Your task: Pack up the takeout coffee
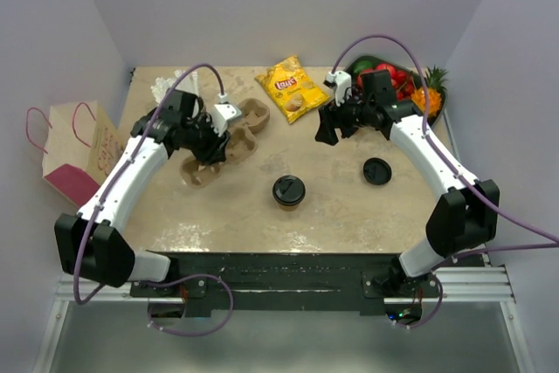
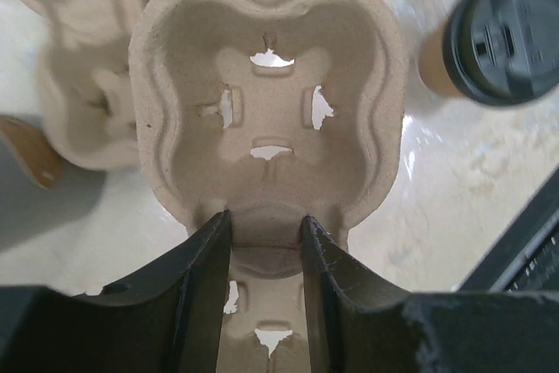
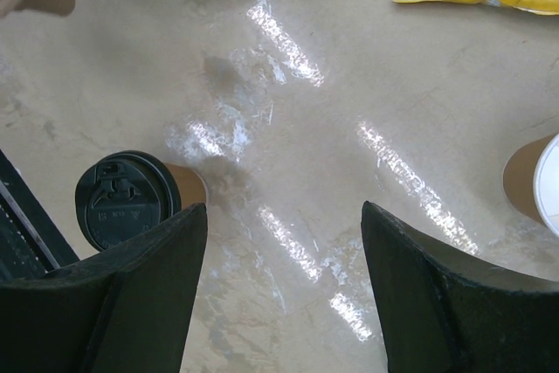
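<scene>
The takeout coffee (image 1: 288, 190), a tan cup under a black lid, stands upright near the middle of the table. It also shows at the upper right of the left wrist view as the coffee (image 2: 502, 37), and at the lower left of the right wrist view as the coffee (image 3: 127, 198). My left gripper (image 1: 214, 134) is shut on the middle ridge of a pulp cup carrier (image 2: 271, 102), one finger (image 2: 205, 277) on each side. My right gripper (image 1: 327, 135) hangs open over bare table, behind and to the right of the coffee, with nothing between its jaws.
A loose black lid (image 1: 376, 170) lies right of the coffee. An open tan cup (image 3: 537, 181) sits at the right edge of the right wrist view. A chips bag (image 1: 293, 86) and a fruit basket (image 1: 410, 85) are at the back. A paper bag (image 1: 74, 150) stands off the left edge.
</scene>
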You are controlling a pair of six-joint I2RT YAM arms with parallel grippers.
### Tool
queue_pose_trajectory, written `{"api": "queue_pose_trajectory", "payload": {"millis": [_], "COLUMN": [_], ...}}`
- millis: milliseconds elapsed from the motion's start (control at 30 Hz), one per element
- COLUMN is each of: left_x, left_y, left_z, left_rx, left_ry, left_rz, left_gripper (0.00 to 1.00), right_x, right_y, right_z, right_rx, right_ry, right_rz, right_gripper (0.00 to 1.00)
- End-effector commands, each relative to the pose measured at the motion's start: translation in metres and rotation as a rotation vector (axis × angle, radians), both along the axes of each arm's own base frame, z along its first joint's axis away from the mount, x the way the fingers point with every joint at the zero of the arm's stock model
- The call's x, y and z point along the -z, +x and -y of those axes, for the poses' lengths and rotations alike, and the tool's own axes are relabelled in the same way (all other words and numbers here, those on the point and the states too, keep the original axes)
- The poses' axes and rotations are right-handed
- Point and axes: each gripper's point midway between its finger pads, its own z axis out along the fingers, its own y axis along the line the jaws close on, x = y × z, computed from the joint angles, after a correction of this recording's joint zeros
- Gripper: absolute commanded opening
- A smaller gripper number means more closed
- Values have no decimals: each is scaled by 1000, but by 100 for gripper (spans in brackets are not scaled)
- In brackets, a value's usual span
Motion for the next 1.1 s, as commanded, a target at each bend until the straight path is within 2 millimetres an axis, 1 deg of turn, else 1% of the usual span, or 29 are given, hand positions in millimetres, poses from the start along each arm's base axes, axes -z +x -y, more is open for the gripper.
{"api": "queue_pose_trajectory", "payload": {"millis": [0, 67, 100, 167, 200, 233, 267, 300, 367, 400, 433, 467, 500, 533, 567, 600, 700, 800, 833, 867, 933, 967, 1000, 1067], "left_x": [23, 26, 30, 28, 27, 24, 26, 29, 34, 41, 38, 39, 46, 45, 49, 55, 60, 63, 60, 66, 70, 78, 83, 95], "left_y": [-29, -38, -42, -43, -43, -42, -43, -46, -52, -58, -60, -62, -68, -72, -75, -80, -88, -97, -101, -106, -112, -118, -123, -130], "left_z": [-9, -11, -13, -18, -20, -24, -25, -26, -26, -26, -27, -29, -30, -32, -34, -35, -37, -33, -29, -29, -27, -28, -28, -28], "left_rx": [35, 15, 0, -56, -72, -97, -122, -127, -84, -60, -35, 21, 52, 79, 121, 139, 170, 219, 245, 288, 338, 355, 381, 423], "left_ry": [19, 19, 21, 29, 30, 41, 36, 43, 50, 55, 56, 83, 98, 107, 133, 142, 155, 138, 118, 120, 116, 118, 122, 123], "left_rz": [-31, -50, -65, -68, -65, -51, -62, -69, -67, -74, -42, -9, -6, 14, 24, 13, -1, -13, 2, 5, 22, 1, -14, -22], "left_gripper": [22, 22, 21, 21, 20, 17, 17, 17, 19, 19, 19, 19, 19, 19, 19, 19, 18, 18, 18, 18, 18, 18, 18, 19], "right_x": [-22, -27, -37, -47, -63, -65, -69, -80, -79, -84, -84, -83, -82, -83, -83, -80, -77, -75, -76, -79, -78, -80, -78, -78], "right_y": [11, 14, 19, 25, 31, 36, 39, 43, 48, 49, 49, 49, 47, 46, 44, 40, 32, 30, 31, 32, 34, 36, 37, 37], "right_z": [-5, -6, -7, -12, -17, -20, -24, -28, -36, -41, -44, -47, -52, -54, -54, -55, -54, -53, -54, -55, -57, -59, -61, -62], "right_rx": [-9, -16, -17, -22, -29, -29, -33, -36, -48, -59, -66, -74, -83, -84, -89, -92, -98, -103, -106, -105, -106, -108, -108, -112], "right_ry": [34, 32, 37, 57, 76, 88, 92, 104, 117, 124, 126, 126, 129, 131, 135, 135, 136, 131, 132, 135, 142, 148, 151, 156], "right_rz": [55, 69, 94, 112, 148, 148, 158, 182, 170, 181, 180, 178, 176, 176, 174, 167, 158, 163, 170, 176, 163, 165, 154, 152], "right_gripper": [74, 74, 74, 73, 73, 73, 73, 73, 73, 73, 73, 73, 73, 73, 73, 73, 73, 73, 73, 73, 73, 73, 73, 73]}}
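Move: The bare table where my left hand is taking the held cup carrier lies about 12 cm back, 3 cm left and 16 cm below that hand. The lidded coffee cup is roughly 10 cm back and 20 cm right of it. The other carrier sits some 16 cm ahead and 5 cm right, the straw holder 13 cm ahead and 7 cm left. From my right hand, the coffee cup is about 15 cm back, 10 cm left and 13 cm down; the white cup is 10 cm ahead, 6 cm right. Still pinching the cup carrier by its middle ridge, I draw my left hand back about 11 cm and down 8 cm, drifting a little left, away from the other carrier towards the open table left of the lidded coffee cup, and turn it some 15 degrees clockwise. My empty, open right hand rises 5 cm while moving left and forward, away from the coffee cup, its fingers tipping up slightly. ##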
